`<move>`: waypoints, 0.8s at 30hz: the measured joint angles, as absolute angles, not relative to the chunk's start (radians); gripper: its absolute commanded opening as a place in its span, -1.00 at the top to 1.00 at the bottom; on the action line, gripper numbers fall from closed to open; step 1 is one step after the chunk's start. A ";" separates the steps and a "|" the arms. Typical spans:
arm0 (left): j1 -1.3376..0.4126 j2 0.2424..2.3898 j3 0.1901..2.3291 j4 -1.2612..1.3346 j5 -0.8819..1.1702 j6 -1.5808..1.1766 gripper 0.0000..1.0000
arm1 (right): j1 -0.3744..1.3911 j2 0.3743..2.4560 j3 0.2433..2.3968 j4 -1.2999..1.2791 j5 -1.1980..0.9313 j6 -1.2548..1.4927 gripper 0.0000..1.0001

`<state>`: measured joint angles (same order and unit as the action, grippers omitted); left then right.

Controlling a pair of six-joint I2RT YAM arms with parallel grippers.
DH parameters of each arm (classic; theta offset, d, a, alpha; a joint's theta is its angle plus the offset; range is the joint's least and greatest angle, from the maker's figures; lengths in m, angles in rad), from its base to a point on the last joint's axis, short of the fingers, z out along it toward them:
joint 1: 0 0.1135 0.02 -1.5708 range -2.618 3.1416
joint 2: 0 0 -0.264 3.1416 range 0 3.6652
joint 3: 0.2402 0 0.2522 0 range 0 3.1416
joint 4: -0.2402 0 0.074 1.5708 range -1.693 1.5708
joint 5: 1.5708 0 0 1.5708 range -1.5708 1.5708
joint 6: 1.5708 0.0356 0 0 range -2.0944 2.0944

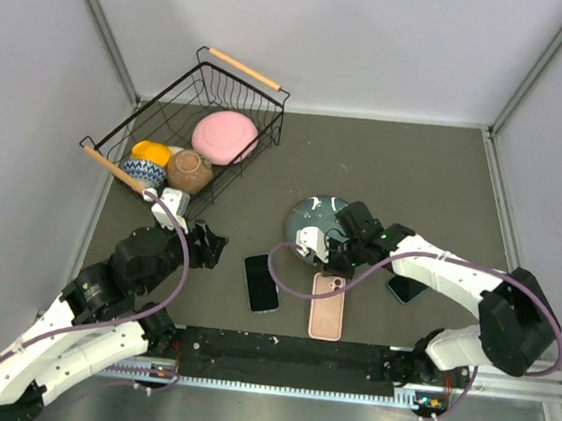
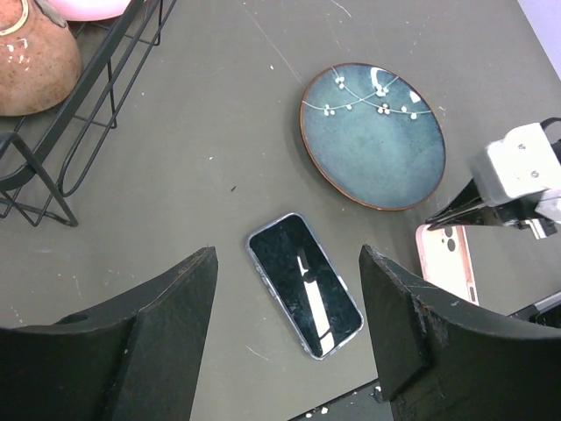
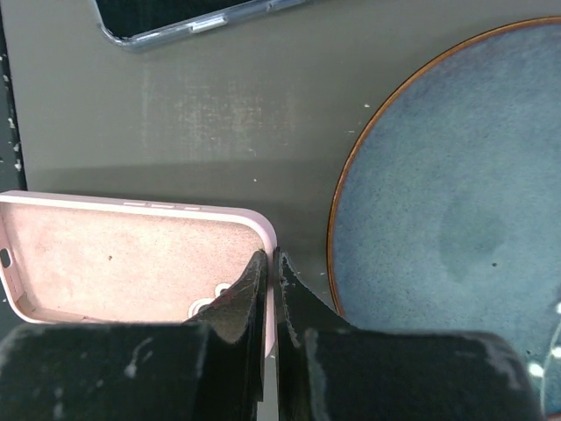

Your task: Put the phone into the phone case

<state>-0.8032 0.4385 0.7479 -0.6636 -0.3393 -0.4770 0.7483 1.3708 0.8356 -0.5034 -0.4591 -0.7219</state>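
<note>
The phone point(image 1: 261, 282) lies flat, dark screen up, with a clear rim, near the table's front edge. The pink phone case point(image 1: 327, 308) lies open side up just right of it. My right gripper point(image 1: 335, 270) is shut on the case's far end wall; in the right wrist view the fingers point(image 3: 254, 289) pinch that pink wall point(image 3: 114, 263), one inside and one outside. My left gripper point(image 1: 209, 244) hangs open to the left of the phone. In the left wrist view the phone point(image 2: 305, 285) shows between the wide jaws point(image 2: 287, 256), with the case point(image 2: 447, 263) at the right.
A blue glazed plate point(image 1: 318, 215) sits just behind the case. A black wire basket point(image 1: 236, 85) at the back left holds a pink plate point(image 1: 224, 136), a brown pot point(image 1: 189, 172) and bowls. A dark flat phone-like object point(image 1: 405, 289) lies under the right arm.
</note>
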 measured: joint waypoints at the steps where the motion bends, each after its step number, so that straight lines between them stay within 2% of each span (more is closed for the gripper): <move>1: -0.803 0.439 0.748 -0.665 -0.339 -0.477 -0.43 | 0.751 1.387 0.836 -0.500 -0.453 -0.722 1.00; 7: -0.803 0.435 0.748 -0.668 -0.344 -0.482 -0.43 | 0.757 1.493 0.840 -0.464 -0.406 -0.694 0.95; 8: -0.803 0.434 0.748 -0.667 -0.347 -0.484 -0.43 | 0.757 1.508 0.840 -0.457 -0.394 -0.687 0.88; 9: -0.803 0.434 0.748 -0.667 -0.350 -0.485 -0.43 | 0.757 1.518 0.840 -0.452 -0.382 -0.679 0.67; 11: -0.803 0.434 0.748 -0.668 -0.356 -0.486 -0.44 | 0.757 1.523 0.840 -0.449 -0.363 -0.669 0.43; 12: -0.803 0.434 0.748 -0.668 -0.358 -0.487 -0.44 | 0.757 1.521 0.840 -0.440 -0.354 -0.662 0.22; 15: -0.803 0.434 0.748 -0.668 -0.358 -0.488 -0.44 | 0.764 1.487 0.830 -0.418 -0.346 -0.632 0.04; 19: -0.803 0.434 0.748 -0.668 -0.358 -0.488 -0.44 | 0.765 1.335 0.778 -0.310 -0.298 -0.552 -0.23; 21: -0.803 0.434 0.748 -0.668 -0.358 -0.491 -0.44 | 0.766 1.252 0.757 -0.251 -0.231 -0.473 -0.31; 24: -0.803 0.434 0.745 -0.667 -0.357 -0.497 -0.44 | 0.765 1.134 0.744 -0.181 -0.022 -0.294 -0.35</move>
<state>-0.8032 0.4335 0.7452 -0.6674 -0.3569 -0.4969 0.7650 1.1343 0.7441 -0.1806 -0.0219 -0.2943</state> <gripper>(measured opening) 0.721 0.652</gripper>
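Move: The right hand already holds the pink case by the middle of its far end. The bare spot where the case's middle will lie is about 6 cm back from that hand and 4 cm below it. From the hand, the plate's middle is some 13 cm ahead and 2 cm to the left, and the cased phone is 17 cm to the left and 2 cm back, both also about 4 cm lower. From the left hand, that spot is roughly 28 cm to the right, 5 cm back and 20 cm down. Still pinching the pink case's far end, the right hand lowers it about 4 cm onto the table, easing slightly forward, then opens its fingers and lets go. It then rises some 11 cm and draws forward about 5 cm over the near part of the plate, fingers still spreading, while it swings roughly 35 degrees clockwise. ##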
